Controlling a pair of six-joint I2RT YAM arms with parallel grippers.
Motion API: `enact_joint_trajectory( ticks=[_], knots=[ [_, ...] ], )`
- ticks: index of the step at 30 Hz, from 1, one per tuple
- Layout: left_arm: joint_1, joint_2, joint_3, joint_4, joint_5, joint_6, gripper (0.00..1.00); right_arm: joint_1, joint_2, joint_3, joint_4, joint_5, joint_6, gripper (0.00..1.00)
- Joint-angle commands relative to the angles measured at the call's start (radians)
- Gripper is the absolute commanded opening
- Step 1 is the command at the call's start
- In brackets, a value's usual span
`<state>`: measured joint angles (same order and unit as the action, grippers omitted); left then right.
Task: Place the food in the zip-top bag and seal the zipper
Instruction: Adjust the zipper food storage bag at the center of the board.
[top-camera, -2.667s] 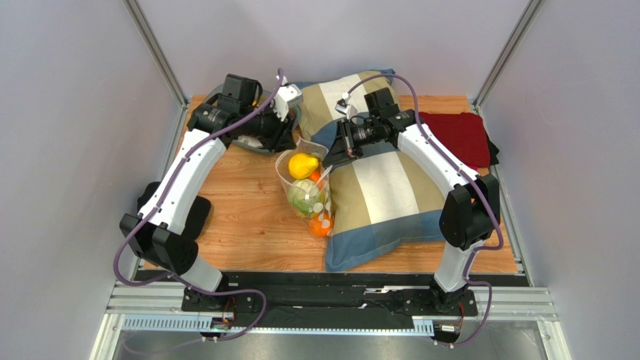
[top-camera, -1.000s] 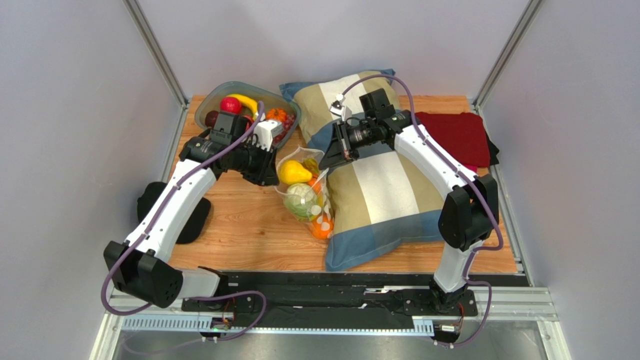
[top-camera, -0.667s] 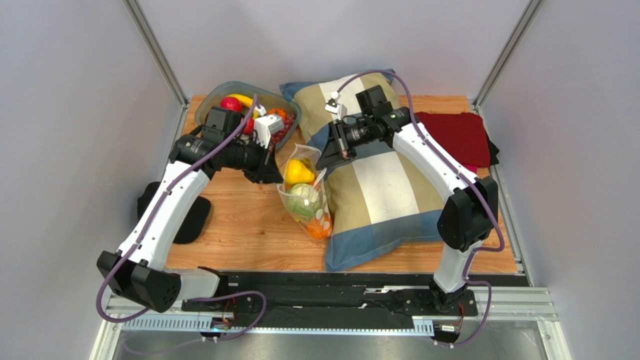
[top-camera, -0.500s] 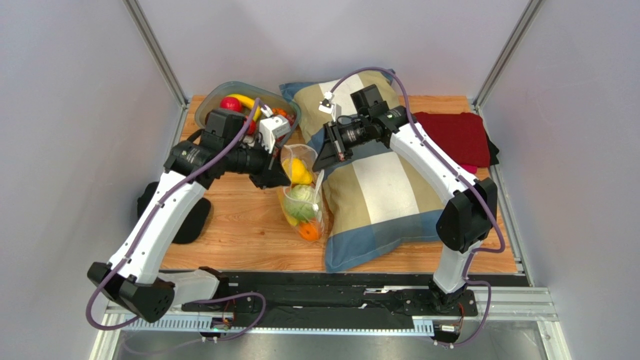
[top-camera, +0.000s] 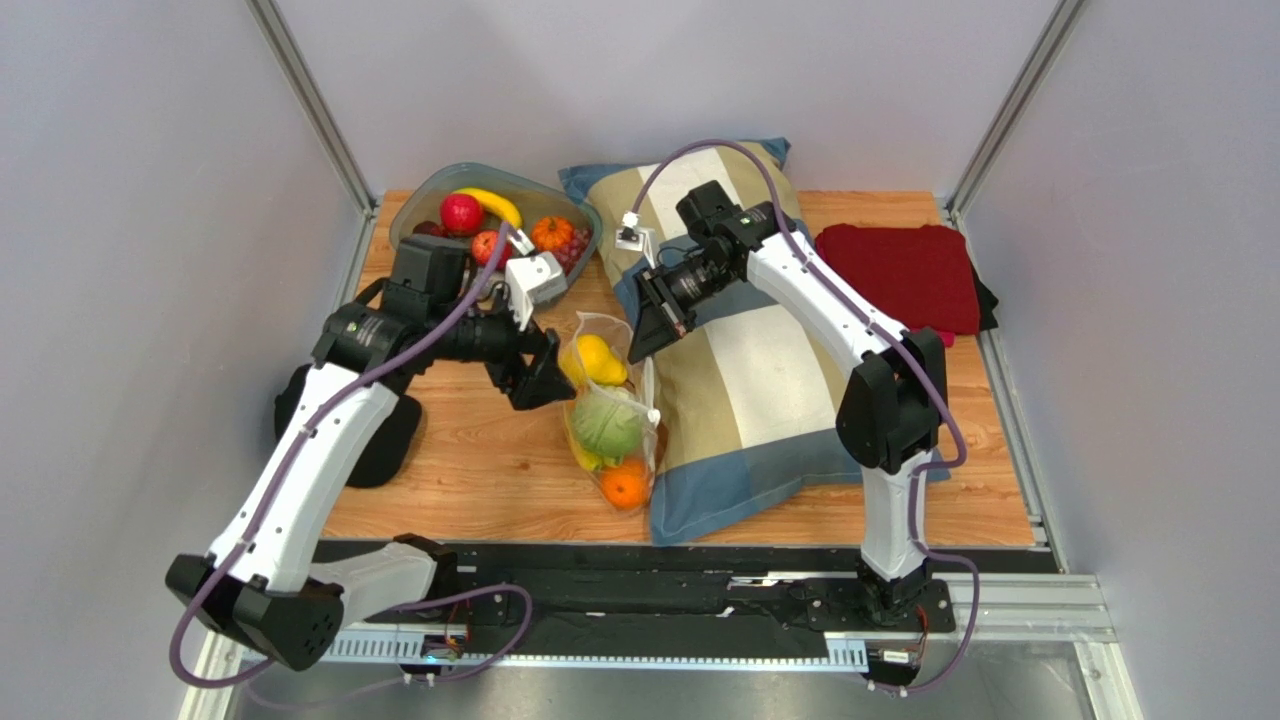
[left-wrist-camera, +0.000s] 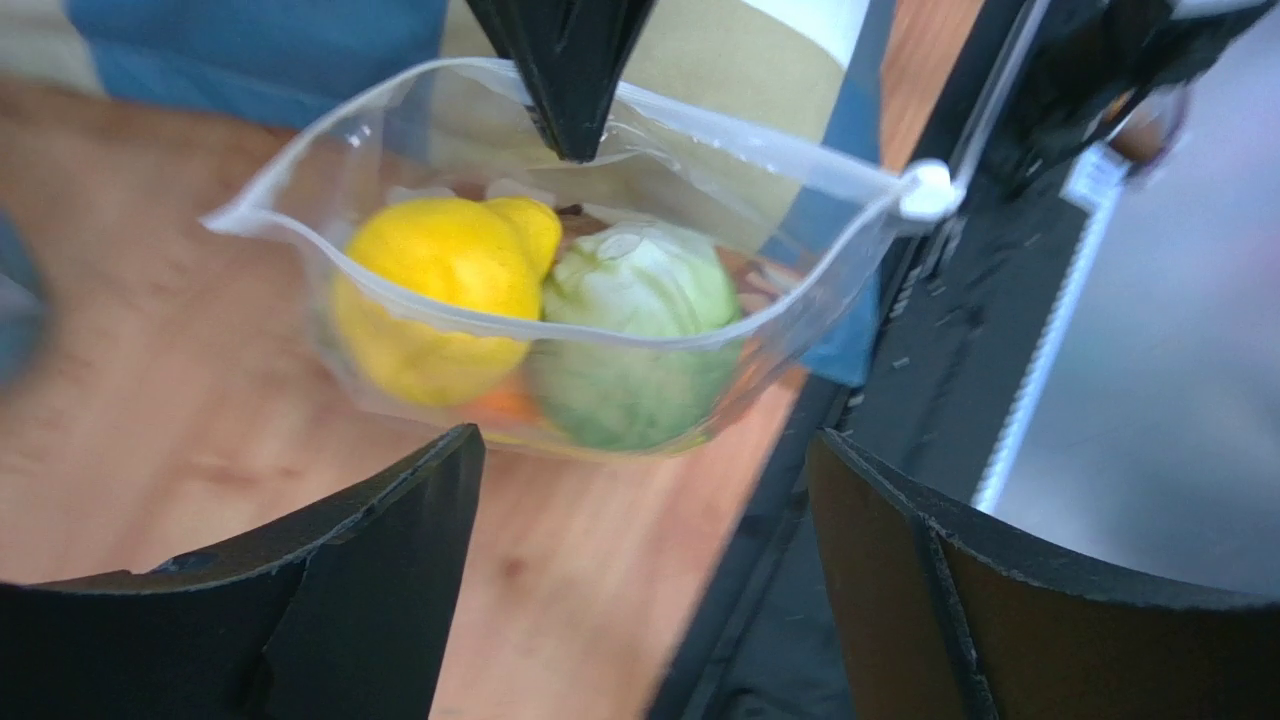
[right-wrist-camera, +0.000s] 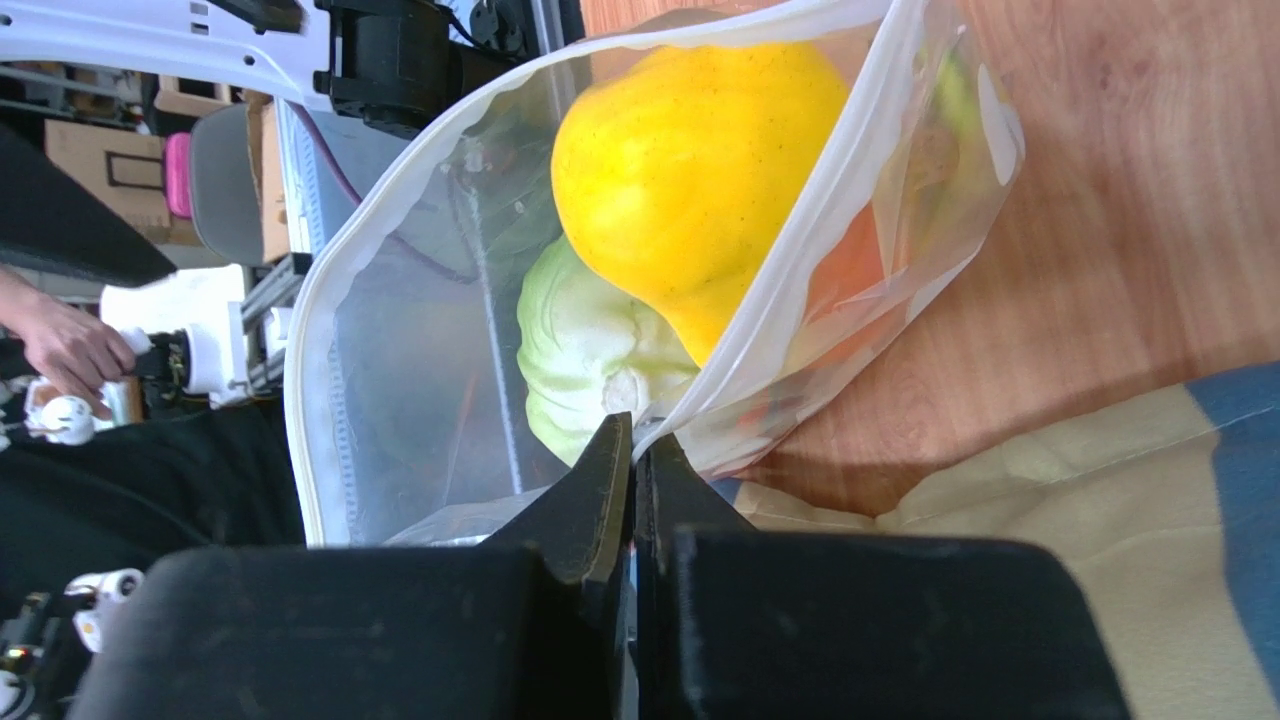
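The clear zip-top bag (top-camera: 609, 420) stands on the wood beside the pillow, its mouth open. Inside lie food pieces: a yellow pear (top-camera: 595, 360), a green cabbage (top-camera: 606, 426) and an orange (top-camera: 625, 483). My right gripper (top-camera: 645, 336) is shut on the bag's far rim, seen pinched in the right wrist view (right-wrist-camera: 634, 443). My left gripper (top-camera: 544, 384) is open just left of the bag, not touching it. In the left wrist view the zipper (left-wrist-camera: 751, 144) runs along the mouth to a white slider (left-wrist-camera: 932, 189), above the pear (left-wrist-camera: 436, 293) and cabbage (left-wrist-camera: 639, 323).
A grey bowl (top-camera: 413, 210) at the back left holds a red apple (top-camera: 461, 212), a banana (top-camera: 490, 201), a small pumpkin (top-camera: 553, 234) and grapes. A striped pillow (top-camera: 766, 375) lies right of the bag, a red cloth (top-camera: 909, 270) beyond it. A black pad (top-camera: 388, 435) sits left.
My left gripper opened and moved toward the front, beside the bag. The right gripper moved forward with the rim, and the bag shifted forward.
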<state>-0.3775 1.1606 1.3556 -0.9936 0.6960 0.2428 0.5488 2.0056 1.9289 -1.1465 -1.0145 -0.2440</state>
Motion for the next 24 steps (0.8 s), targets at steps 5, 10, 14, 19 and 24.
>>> enact_joint_trajectory(
  ticks=[5, 10, 14, 19, 24],
  knots=[
    [0.006, -0.068, 0.013, -0.060, 0.054, 0.727, 0.87, 0.013, 0.025, 0.137, -0.045, -0.065, -0.117, 0.00],
    [0.005, -0.043, -0.021, -0.019, 0.125, 0.923, 0.85, 0.037, 0.005, 0.150, -0.045, -0.068, -0.153, 0.00],
    [-0.020, 0.008, -0.032, -0.134, 0.111, 1.188, 0.74, 0.054, 0.007, 0.153, -0.033, -0.062, -0.159, 0.00],
    [-0.070, 0.031, -0.055, -0.229, 0.073, 1.280, 0.54, 0.057, 0.016, 0.165, -0.030, -0.064, -0.156, 0.00],
    [-0.126, 0.056, -0.047, -0.247, 0.069, 1.228, 0.25, 0.074, 0.027, 0.185, 0.001, -0.055, -0.114, 0.00]
  ],
)
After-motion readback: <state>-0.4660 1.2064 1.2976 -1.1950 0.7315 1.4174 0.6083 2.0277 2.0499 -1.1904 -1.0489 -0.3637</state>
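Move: The bag's free left rim lies about 4 cm to the left hand's right, 1 cm back and 4 cm below; the yellow pear inside is about 5 cm right, 2 cm ahead and 8 cm below, and the slider corner about 10 cm right, 3 cm back and 6 cm below. From the right hand, already pinching the opposite rim, the left rim lies about 5 cm left, 5 cm back and 2 cm higher. Still pinching its side of the bag's rim, the right hand draws it up and left, slightly back, about 3.5 cm in all. The open left hand rises slightly, then sinks to end some 5 cm lower at the free left rim, rolling about 60 degrees clockwise as seen along its fingers, which close from wide to about a third open with the rim between them. ##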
